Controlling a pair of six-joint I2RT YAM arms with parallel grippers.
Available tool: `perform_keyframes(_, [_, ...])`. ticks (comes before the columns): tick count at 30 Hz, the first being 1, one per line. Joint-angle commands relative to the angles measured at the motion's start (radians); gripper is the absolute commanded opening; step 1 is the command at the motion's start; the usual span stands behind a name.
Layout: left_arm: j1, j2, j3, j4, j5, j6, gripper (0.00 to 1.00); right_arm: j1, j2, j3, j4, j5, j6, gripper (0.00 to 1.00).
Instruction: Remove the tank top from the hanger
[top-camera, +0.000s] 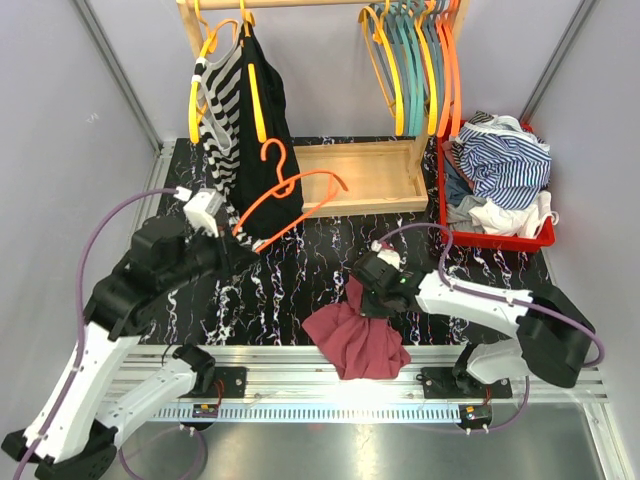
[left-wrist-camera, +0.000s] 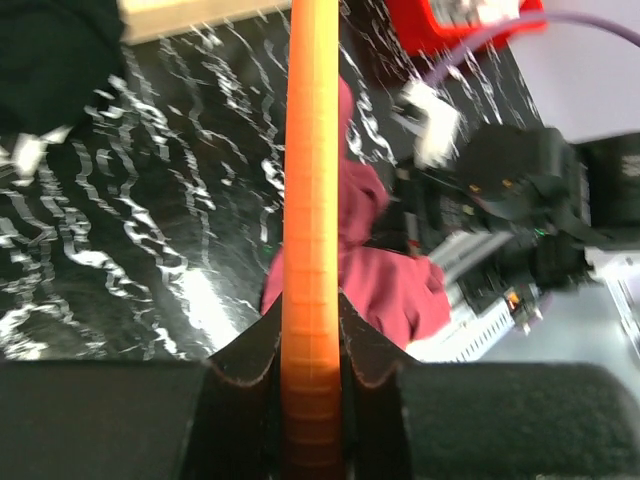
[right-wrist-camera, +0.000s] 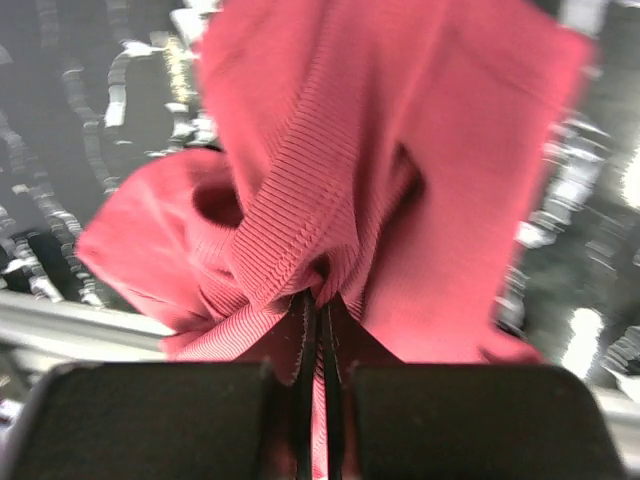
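Note:
My left gripper (top-camera: 245, 250) is shut on one arm of the bare orange hanger (top-camera: 290, 195), which slants up over the black marbled table. The left wrist view shows the hanger (left-wrist-camera: 312, 200) as a thick orange bar pinched between the left gripper's (left-wrist-camera: 312, 320) fingers. The dark red tank top (top-camera: 360, 335) lies crumpled near the table's front edge, apart from the hanger. My right gripper (top-camera: 372, 290) is at its upper end. In the right wrist view the right gripper (right-wrist-camera: 318, 300) is shut on a bunched fold of the ribbed tank top (right-wrist-camera: 400, 150).
A wooden rack base (top-camera: 360, 175) stands at the back. A striped top (top-camera: 222, 110) and a black garment hang on yellow hangers at its left, and several empty coloured hangers (top-camera: 420, 60) at its right. A red basket (top-camera: 495, 240) of clothes sits at the right.

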Motion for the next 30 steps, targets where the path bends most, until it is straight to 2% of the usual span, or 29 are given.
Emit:
perform_keyframes(1, [-0.001,-0.083,0.016,0.024,-0.152,-0.040,0.00,0.007,-0.091,0.060,-0.198,0.219,0.074,0.00])
perform_keyframes(6, [-0.001,-0.180,-0.010,0.035,-0.226,-0.079,0.00,-0.012,-0.254,0.181,-0.421,0.467,0.080,0.00])
perform_keyframes(7, [-0.001,-0.185,-0.016,0.035,-0.226,-0.082,0.00,-0.034,-0.263,0.199,-0.441,0.470,0.043,0.00])
perform_keyframes(9, [-0.001,-0.189,-0.026,0.029,-0.212,-0.088,0.00,-0.078,-0.257,0.230,-0.456,0.392,-0.033,0.00])
perform_keyframes(12, [-0.001,-0.197,-0.022,0.014,-0.209,-0.091,0.00,-0.078,-0.210,0.217,-0.533,0.263,-0.040,0.00])
perform_keyframes(17, [-0.001,-0.220,-0.035,0.011,-0.206,-0.099,0.00,-0.028,-0.236,-0.015,-0.427,0.016,0.049,0.01])
perform_keyframes(18, [-0.001,-0.223,-0.038,0.009,-0.204,-0.099,0.00,-0.016,-0.237,-0.044,-0.410,-0.023,0.101,0.05])
perform_keyframes(19, [-0.001,-0.223,-0.041,0.009,-0.201,-0.100,0.00,0.018,-0.239,-0.085,-0.384,-0.034,0.127,0.15])
perform_keyframes(20, [-0.001,-0.223,-0.042,0.009,-0.198,-0.100,0.00,0.032,-0.234,-0.102,-0.377,-0.037,0.152,0.53])
perform_keyframes(22, [-0.001,-0.223,-0.047,0.012,-0.194,-0.103,0.00,0.043,-0.207,-0.123,-0.352,-0.044,0.195,0.75])
perform_keyframes(23, [-0.001,-0.223,-0.049,0.014,-0.192,-0.105,0.00,0.046,-0.193,-0.136,-0.340,-0.047,0.203,1.00])
perform_keyframes(30, [-0.002,-0.208,-0.049,0.020,-0.180,-0.102,0.00,0.044,0.011,-0.109,-0.170,-0.001,0.273,1.00])
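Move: My right fingers are already shut on the tank top, a few centimetres above the table. The middle of the tank top lies about 5 cm back and 1 cm to the left, some 3 cm lower. Its near right corner is roughly 9 cm back, 8 cm right and 4 cm lower. From my left hand, which holds the empty orange hanger, the tank top's middle is about 17 cm right, 6 cm back and 29 cm below. With the tank top still pinched, I lift my right hand about 11 cm, swinging it right and a little forward, then bring it back and down towards the garment's near right corner. I spread the fingers wide on the way down, letting go, and finish tilted close to the table with them open around the bunched cloth. My left hand carries the hanger about 4 cm left, turning counter-clockwise. ##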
